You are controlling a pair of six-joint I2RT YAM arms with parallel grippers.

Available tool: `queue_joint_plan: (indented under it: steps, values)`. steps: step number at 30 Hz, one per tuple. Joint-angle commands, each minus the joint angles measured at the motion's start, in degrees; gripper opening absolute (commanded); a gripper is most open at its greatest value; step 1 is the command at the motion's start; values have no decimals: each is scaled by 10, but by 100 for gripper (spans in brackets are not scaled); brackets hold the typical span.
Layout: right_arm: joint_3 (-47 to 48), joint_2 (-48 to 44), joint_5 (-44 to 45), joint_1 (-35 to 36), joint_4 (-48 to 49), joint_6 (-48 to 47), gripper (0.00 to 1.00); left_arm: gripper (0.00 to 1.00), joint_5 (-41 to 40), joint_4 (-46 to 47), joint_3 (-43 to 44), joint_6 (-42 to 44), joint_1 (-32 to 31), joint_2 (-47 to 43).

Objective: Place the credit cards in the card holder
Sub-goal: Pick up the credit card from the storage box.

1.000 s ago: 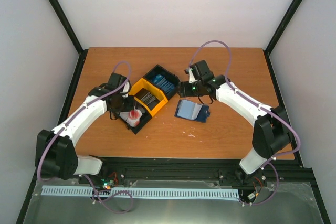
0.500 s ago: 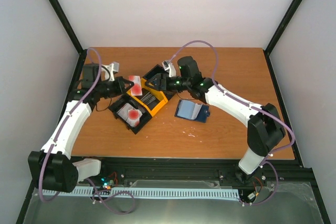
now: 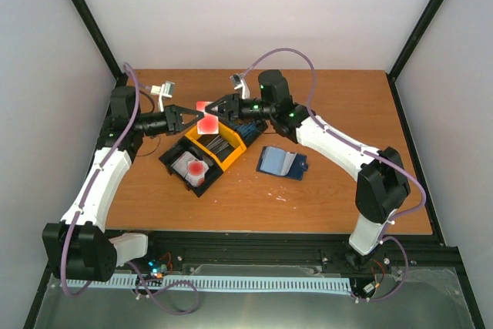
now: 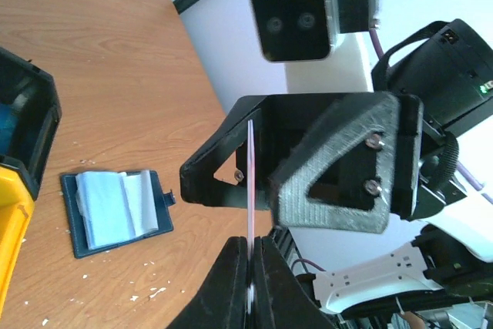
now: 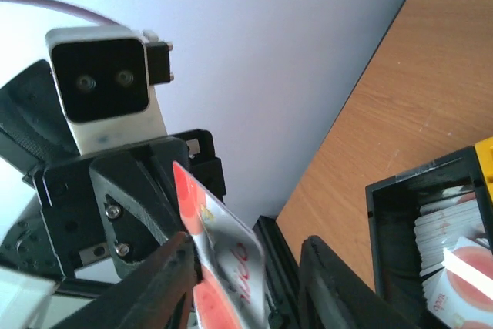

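Note:
A white credit card with a red blotch (image 3: 205,116) hangs in the air above the tray, and my left gripper (image 3: 191,118) is shut on its near edge. In the left wrist view this card (image 4: 251,182) is edge-on, pinched by the left gripper (image 4: 252,279). My right gripper (image 3: 215,110) faces it from the other side. Its jaws straddle the card (image 5: 219,240), one finger against it and the other finger (image 5: 339,283) still apart. The card holder (image 3: 281,162) lies open on the table, pale blue inside, and also shows in the left wrist view (image 4: 115,209).
A black-and-yellow three-compartment tray (image 3: 232,155) sits under the two grippers. More cards lie in it: a white one with a red blotch (image 3: 196,168), dark ones and blue ones. Its black wall (image 5: 385,221) shows in the right wrist view. Black frame posts stand at the table's far corners.
My left gripper lifted a card out of the tray and swung it up toward the middle. My right gripper moved left to meet it, and its jaws have narrowed around the card.

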Motion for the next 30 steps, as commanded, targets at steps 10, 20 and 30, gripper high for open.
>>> queue_joint_plan:
  steps: [10, 20, 30]
  values:
    - [-37, -39, -41, 0, 128, 55, 3, 15, 77, 52, 10, -45, 33, -21]
    - [-75, -84, -111, -22, 207, 37, 3, 46, 154, 147, -23, -124, 65, -42]
    - [-52, -70, -145, -8, 205, 30, 3, 62, 173, 152, -25, -124, 54, -46]
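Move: The left hand still pinches the credit card by one edge, its middle about 2 cm to the right and level; from the right hand, open around the opposite side, it lies about 2 cm back and 1 cm left at the same height. Counted from the right hand, the storage box's middle is some 5 cm back and 24 cm below, straight in line sideways, and the card holder about 10 cm back, 18 cm right and 25 cm below. The right fingers pinch the card, the left open and free it, both rising about 5 cm and back. ##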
